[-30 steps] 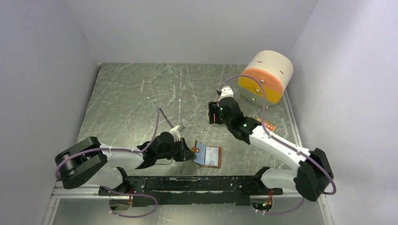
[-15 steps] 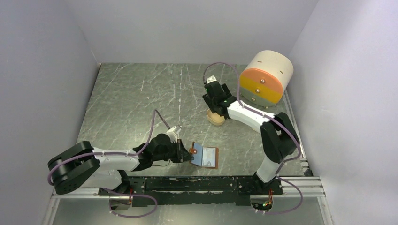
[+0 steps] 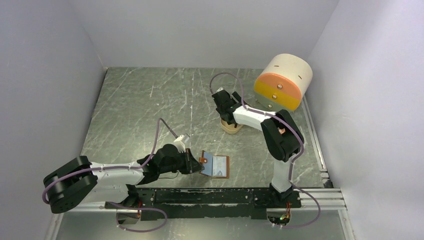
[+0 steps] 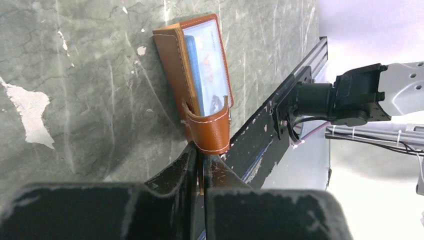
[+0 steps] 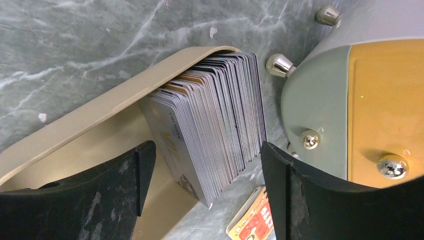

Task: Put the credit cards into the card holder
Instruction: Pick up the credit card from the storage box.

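The card holder (image 3: 216, 166), a brown leather wallet, lies open near the table's front edge and shows its light blue lining. My left gripper (image 3: 194, 163) is shut on the edge of its cover, beside the strap tab (image 4: 212, 132). A blue card shows inside the card holder (image 4: 172, 65). The credit cards (image 5: 215, 120) stand on edge as a thick pale stack in a tan dish (image 5: 100, 107). Over that stack my right gripper (image 5: 206, 150) hangs open, one finger on each side, touching nothing. From above, the right gripper (image 3: 227, 116) covers most of the dish (image 3: 233, 129).
A big cream-and-orange drum box (image 3: 284, 82) with metal knobs (image 5: 310, 139) stands just right of the dish. A small orange printed card (image 5: 252, 220) lies on the table by the stack. A black rail (image 3: 215, 195) runs along the front edge.
The right arm swung left and folded in, lowering its gripper over the dish and opening it wide. The left gripper drew the card holder slightly leftward, still gripping the cover's edge.
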Controlling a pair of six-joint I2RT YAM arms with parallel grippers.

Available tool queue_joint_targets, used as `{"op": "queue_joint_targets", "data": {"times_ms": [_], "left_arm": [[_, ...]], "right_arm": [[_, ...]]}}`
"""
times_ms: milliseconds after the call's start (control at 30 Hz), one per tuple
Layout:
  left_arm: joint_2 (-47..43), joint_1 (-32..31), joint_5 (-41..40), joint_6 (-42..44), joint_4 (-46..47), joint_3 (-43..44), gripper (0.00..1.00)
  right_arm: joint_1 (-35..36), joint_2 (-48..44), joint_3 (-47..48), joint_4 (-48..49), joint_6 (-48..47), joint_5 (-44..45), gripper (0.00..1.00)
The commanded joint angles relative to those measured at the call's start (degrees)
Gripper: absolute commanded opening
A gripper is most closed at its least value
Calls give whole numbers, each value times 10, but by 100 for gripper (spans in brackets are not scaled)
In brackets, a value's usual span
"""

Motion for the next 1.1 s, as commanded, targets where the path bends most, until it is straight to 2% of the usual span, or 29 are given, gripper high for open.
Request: {"op": "queue_joint_targets", "data": {"times_ms": [0, 233, 400, 600, 1067], "left_arm": [[-11, 2, -14, 5, 5, -5, 9], [-16, 2, -20, 3, 1, -6, 9], [-13, 1, -19, -1, 7, -7, 9], [-9, 2, -16, 1, 7, -4, 9], [-13, 2, -17, -2, 7, -6, 9]], "right_arm": [[-4, 20, 14, 11, -26, 31, 80], [-5, 38, 20, 11, -33, 84, 73], [-5, 4, 15, 19, -28, 69, 68], [-5, -1, 21, 11, -22, 62, 64], [-5, -20, 37, -12, -3, 30, 48]]}}
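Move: The front grey card of the packed row in the storage box lies almost under the right hand's open fingers, about 1 cm ahead, 1 cm left and 3 cm lower. The empty end of the box is some 3 cm back and 5 cm left; the drawer cabinet stands roughly 7 cm ahead and 17 cm right, and the orange notepad 11 cm back and 17 cm right. From the left hand that card is about 24 cm ahead and 19 cm right, near its height. The finger on the empty side of the box comes up against the face of a grey card at the front of the row, as the right hand dips just over 1 cm and slips 1 cm right, then rises about 2.5 cm, easing back left. Its fingers narrow from wide to half open around the card without shutting; the wrist rolls slightly and mostly returns. ##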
